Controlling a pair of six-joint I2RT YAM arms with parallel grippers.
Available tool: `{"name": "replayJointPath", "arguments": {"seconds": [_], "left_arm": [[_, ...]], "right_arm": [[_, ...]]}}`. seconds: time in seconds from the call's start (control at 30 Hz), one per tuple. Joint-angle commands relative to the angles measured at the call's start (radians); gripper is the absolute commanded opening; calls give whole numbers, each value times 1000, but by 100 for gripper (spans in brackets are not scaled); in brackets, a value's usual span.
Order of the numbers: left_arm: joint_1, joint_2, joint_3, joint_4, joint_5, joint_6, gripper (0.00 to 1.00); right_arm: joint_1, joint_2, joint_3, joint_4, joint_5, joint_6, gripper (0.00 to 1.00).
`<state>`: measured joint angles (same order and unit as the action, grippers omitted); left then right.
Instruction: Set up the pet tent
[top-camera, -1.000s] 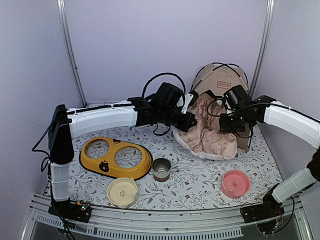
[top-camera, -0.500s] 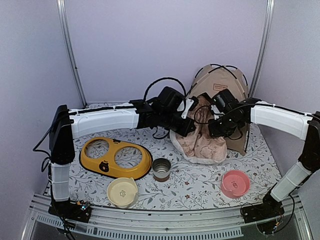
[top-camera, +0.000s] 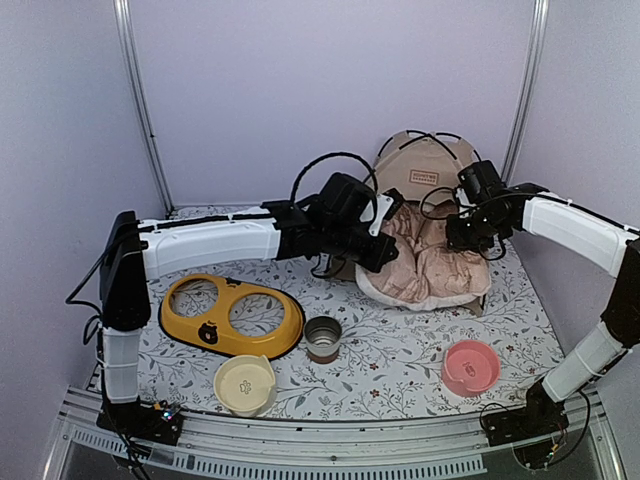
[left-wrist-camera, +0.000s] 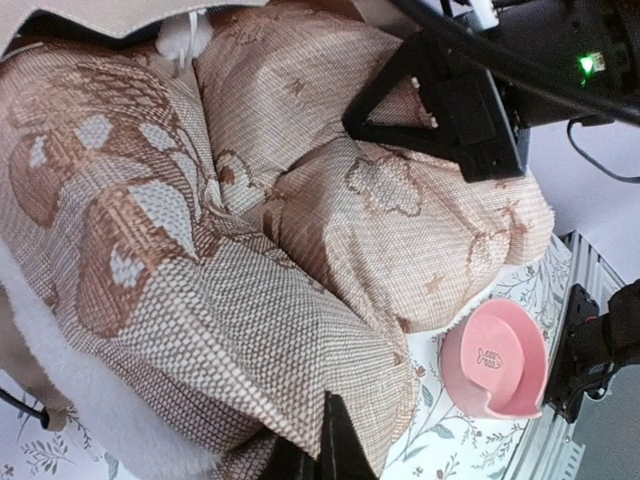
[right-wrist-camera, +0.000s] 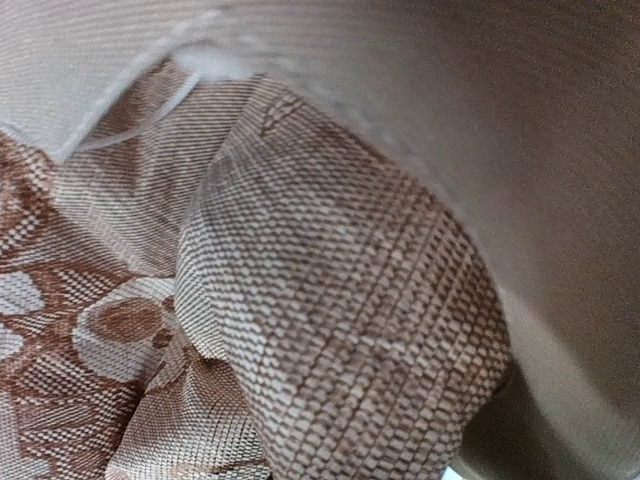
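The pet tent, tan fabric with thin black crossed poles and a brown label patch, stands at the back right with its opening facing me. The pinkish-beige patterned cushion lies in its mouth, bunched into folds. My left gripper is shut on the cushion's left edge; in the left wrist view a fold of cushion drapes over my black finger. My right gripper is shut on the cushion's right side, under the tent's rim. The right wrist view shows only cushion and tent fabric. A white pom-pom hangs above.
A yellow two-hole bowl holder, a metal cup and a cream bowl sit front left. A pink bowl sits front right, also in the left wrist view. Purple walls stand close behind the tent.
Both grippers carried the cushion back and right into the tent's mouth. The cushion now lies lower and flatter. The tent has tipped more upright.
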<state>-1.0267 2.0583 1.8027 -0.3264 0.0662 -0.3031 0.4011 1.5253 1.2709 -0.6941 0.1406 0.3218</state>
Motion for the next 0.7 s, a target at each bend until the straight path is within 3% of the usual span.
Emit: {"name": "replayJointPath", "arguments": {"seconds": [0.0, 0.23, 0.4, 0.5, 0.6, 0.67], "left_arm": [[2, 47, 107, 21, -7, 21, 0], [83, 209, 308, -20, -2, 10, 0], [70, 294, 379, -5, -102, -27, 0], [65, 314, 377, 7, -146, -57, 0], [63, 309, 367, 8, -190, -74, 0], [63, 293, 346, 12, -226, -81, 0]], "right_arm": [[-41, -33, 6, 64, 119, 65, 4], [-40, -114, -83, 116, 104, 96, 17], [-12, -112, -43, 107, 63, 63, 65], [35, -114, 6, 62, 100, 50, 88], [81, -128, 34, 5, 154, 43, 99], [99, -152, 42, -30, 182, 52, 99]]}}
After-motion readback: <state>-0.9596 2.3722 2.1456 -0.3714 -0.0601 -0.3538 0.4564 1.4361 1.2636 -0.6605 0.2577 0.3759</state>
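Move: Both grippers are pinching the cushion, whose middle lies about 9 cm right of the left hand, 4 cm ahead and 10 cm below. The tent mouth is some 12 cm ahead of the left hand and 9 cm to its right, slightly lower; from the right hand it is about 4 cm ahead and 7 cm left. The steel bowl stands 14 cm back and 13 cm left of the left hand. From the right hand, the pink bowl is roughly 28 cm back. Keep the left gripper shut on the cushion's left side and push it forward about 9 cm towards the tent mouth, then sink some 4 cm while turning slightly counter-clockwise. Shift the right gripper about 3 cm right with the cushion, open it wide to let go, then lift it about 3 cm while coming back left, fingertips tilting slightly up. ##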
